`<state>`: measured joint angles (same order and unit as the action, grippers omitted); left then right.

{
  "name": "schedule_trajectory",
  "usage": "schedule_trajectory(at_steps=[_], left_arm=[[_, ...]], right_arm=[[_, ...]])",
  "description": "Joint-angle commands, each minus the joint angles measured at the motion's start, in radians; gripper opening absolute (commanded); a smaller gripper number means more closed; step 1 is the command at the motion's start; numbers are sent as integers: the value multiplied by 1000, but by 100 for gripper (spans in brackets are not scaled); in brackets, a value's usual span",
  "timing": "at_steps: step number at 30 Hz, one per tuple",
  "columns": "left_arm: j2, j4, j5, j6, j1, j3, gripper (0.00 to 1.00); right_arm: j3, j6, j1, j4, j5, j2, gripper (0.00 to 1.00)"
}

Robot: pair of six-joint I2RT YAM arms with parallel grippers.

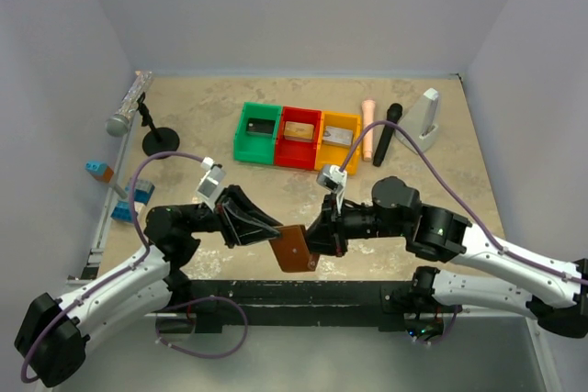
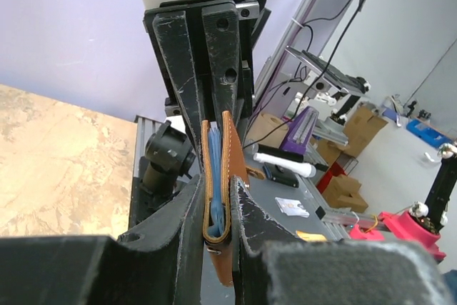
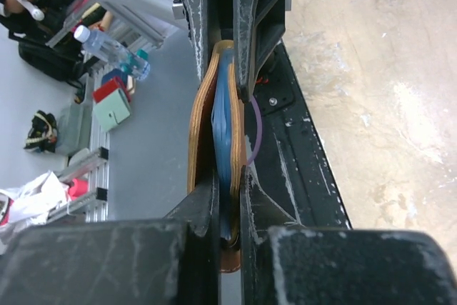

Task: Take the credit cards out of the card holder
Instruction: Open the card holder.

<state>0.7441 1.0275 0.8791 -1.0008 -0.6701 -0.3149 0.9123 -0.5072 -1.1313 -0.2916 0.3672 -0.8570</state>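
The brown card holder (image 1: pixel 296 248) hangs in the air over the table's near edge, gripped from both sides. My left gripper (image 1: pixel 276 231) is shut on its folded end; in the left wrist view the card holder (image 2: pixel 230 176) sits edge-on between my left gripper's (image 2: pixel 218 191) fingers, blue lining showing. My right gripper (image 1: pixel 317 236) is shut on one half of the card holder (image 3: pixel 203 119): in the right wrist view one finger of the right gripper (image 3: pixel 228 180) sits inside, between the loose brown flap and the blue lining, the other outside. Single credit cards lie in the green (image 1: pixel 262 126), red (image 1: pixel 297 129) and yellow (image 1: pixel 336 136) bins.
The green bin (image 1: pixel 244 140), red bin (image 1: pixel 296 158) and yellow bin (image 1: pixel 333 162) stand in a row at mid-table. Right of them lie a peach cylinder (image 1: pixel 367 130), a black microphone (image 1: pixel 386 135) and a white wedge (image 1: pixel 427 117). A microphone stand (image 1: pixel 124 112) and blue blocks (image 1: pixel 98 171) sit left.
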Motion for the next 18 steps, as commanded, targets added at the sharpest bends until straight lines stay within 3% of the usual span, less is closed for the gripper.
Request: schedule_trajectory(at_steps=[1,3,7,8,10,11,14,16,18], left_arm=[[-55,-25,-80,85,3,-23,16],[-95,-116,-132,116,24,-3,22],[-199,-379,-311,117,73,7,56],[-224,-455,-366,104,76,1,98],[-276,-619,-498,19,83,-10,100],[-293,-610,-511,8,84,3,100],[-269,-540,-453,-6,84,1,100],[-204,-588,-385,17,73,-61,100],[-141,-660,-419,43,17,-110,100]], right_arm=[[36,19,4,-63,-30,33,0],[48,32,4,-105,-66,47,0],[115,65,4,-277,-213,36,0],[138,71,4,-325,-275,27,0],[178,88,2,-409,-382,1,0],[207,94,2,-446,-452,-19,0],[273,82,-22,-558,-671,-88,0],[330,47,-54,-644,-822,-164,0],[376,6,-68,-710,-914,-226,0]])
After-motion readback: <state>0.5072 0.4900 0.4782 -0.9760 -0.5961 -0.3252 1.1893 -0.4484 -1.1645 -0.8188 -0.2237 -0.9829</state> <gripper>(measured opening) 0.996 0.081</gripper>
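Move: Between the two hands the card holder is already pinched from both sides, its middle some 4 cm right, 3 cm back and 3 cm below the left hand, and about 4 cm left, 3 cm back and 3 cm below the right. On the table, roughly 27 cm below, the red box lies about 40 cm ahead and 2 cm left of the right hand, the yellow box 39 cm ahead and 12 cm right of it. Opening wide, the left fingers let go of the card holder and pull away forward about 7 cm and some 3 cm left, swinging counter-clockwise by about 25 degrees. The right hand keeps its closed pinch and carries the card holder forward and right, sinking a little, while turning clockwise and tipping its fingertips down. ##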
